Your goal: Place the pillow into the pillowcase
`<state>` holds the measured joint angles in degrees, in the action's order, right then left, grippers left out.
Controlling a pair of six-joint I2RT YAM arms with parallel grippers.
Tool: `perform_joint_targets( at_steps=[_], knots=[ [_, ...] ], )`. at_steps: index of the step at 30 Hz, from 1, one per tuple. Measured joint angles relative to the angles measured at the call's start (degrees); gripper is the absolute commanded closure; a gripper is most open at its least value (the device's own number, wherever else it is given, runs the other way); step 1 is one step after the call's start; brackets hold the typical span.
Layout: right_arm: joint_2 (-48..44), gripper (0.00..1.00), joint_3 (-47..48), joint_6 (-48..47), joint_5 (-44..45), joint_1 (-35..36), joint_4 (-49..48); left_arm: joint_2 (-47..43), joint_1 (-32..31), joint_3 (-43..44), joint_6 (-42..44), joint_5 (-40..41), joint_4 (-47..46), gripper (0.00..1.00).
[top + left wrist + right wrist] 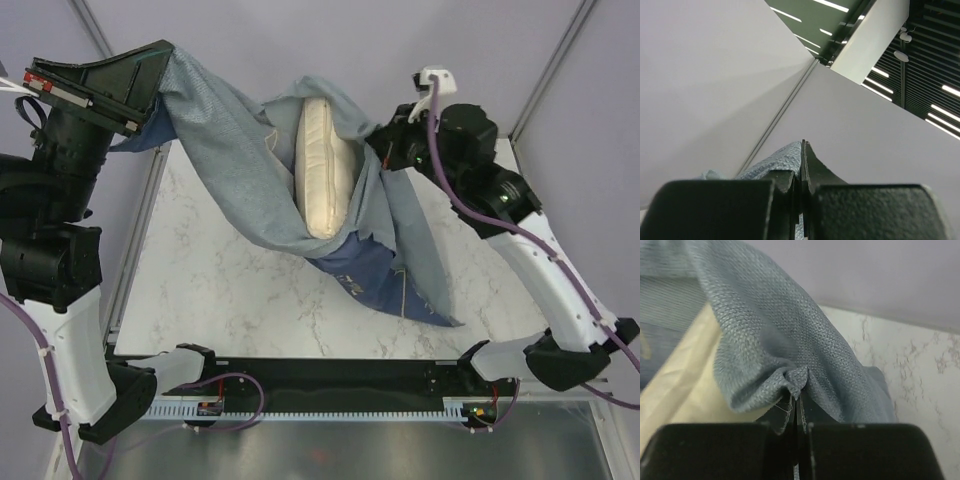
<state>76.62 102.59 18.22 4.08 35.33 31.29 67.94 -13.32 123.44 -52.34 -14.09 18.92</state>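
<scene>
The cream pillow (323, 168) stands on its long edge inside the blue pillowcase (235, 170), whose cloth hangs around it like a sling above the marble table (200, 290). My left gripper (150, 95) is raised high at the back left, shut on the pillowcase's rim (782, 157). At the back right my right gripper (378, 138) is shut on the opposite rim (795, 380), with the pillow (685, 390) just behind the pinched cloth. The case's dark bottom end (365, 275) rests on the table.
A loose flap of the case (425, 270) trails toward the right front. The black rail (330, 385) with the arm bases runs along the near edge. Metal frame posts (95, 30) rise at the back corners.
</scene>
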Motion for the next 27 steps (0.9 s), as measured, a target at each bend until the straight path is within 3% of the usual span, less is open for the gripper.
perform_joint_targets(
  at_steps=[6,12,16,22,27],
  knots=[
    [7.8,1.00,1.5,-0.8,0.8,-0.3,2.9,-0.2,0.0,0.7,0.4,0.6,0.0,0.98],
    [7.8,1.00,21.7,-3.6,3.9,-0.5,7.6,-3.0,0.0,-5.5,0.3,0.7,-3.0,0.98],
    [5.1,1.00,28.2,-5.9,8.1,-0.7,11.1,-4.3,0.0,-13.9,-1.4,-1.4,-8.0,0.98],
    [5.4,1.00,30.2,-8.3,12.6,-1.1,13.1,1.3,-0.8,-21.1,-2.7,-5.1,-9.5,0.98],
    [6.5,1.00,28.0,-8.0,10.6,-1.6,16.1,3.0,-0.9,-22.9,-2.1,-4.3,-3.3,0.98]
  ],
)
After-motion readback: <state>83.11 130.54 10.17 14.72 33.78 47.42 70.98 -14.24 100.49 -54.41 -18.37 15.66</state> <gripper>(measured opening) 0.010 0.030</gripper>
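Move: The pillow, folded on edge in the held-open mouth of the pillowcase, lies about 8 cm left of the right gripper, level with it and some 12 cm lower. From the much higher left gripper it is roughly 12 cm ahead, 14 cm to the right and 36 cm down. The pillowcase's blue closed end hangs about 10 cm back from the right hand, straight below sideways, some 28 cm lower. The pillowcase's rim stays pinched in both shut grippers while it is shaken and opened over the pillow: the right hand dips about 5 cm with a little forward, then swings up some 18 cm and to the right, clear of the pillow, and starts sinking again. After hardly moving, the left hand sweeps down, forward and a little right towards the pillow, tipping its fingers down. ##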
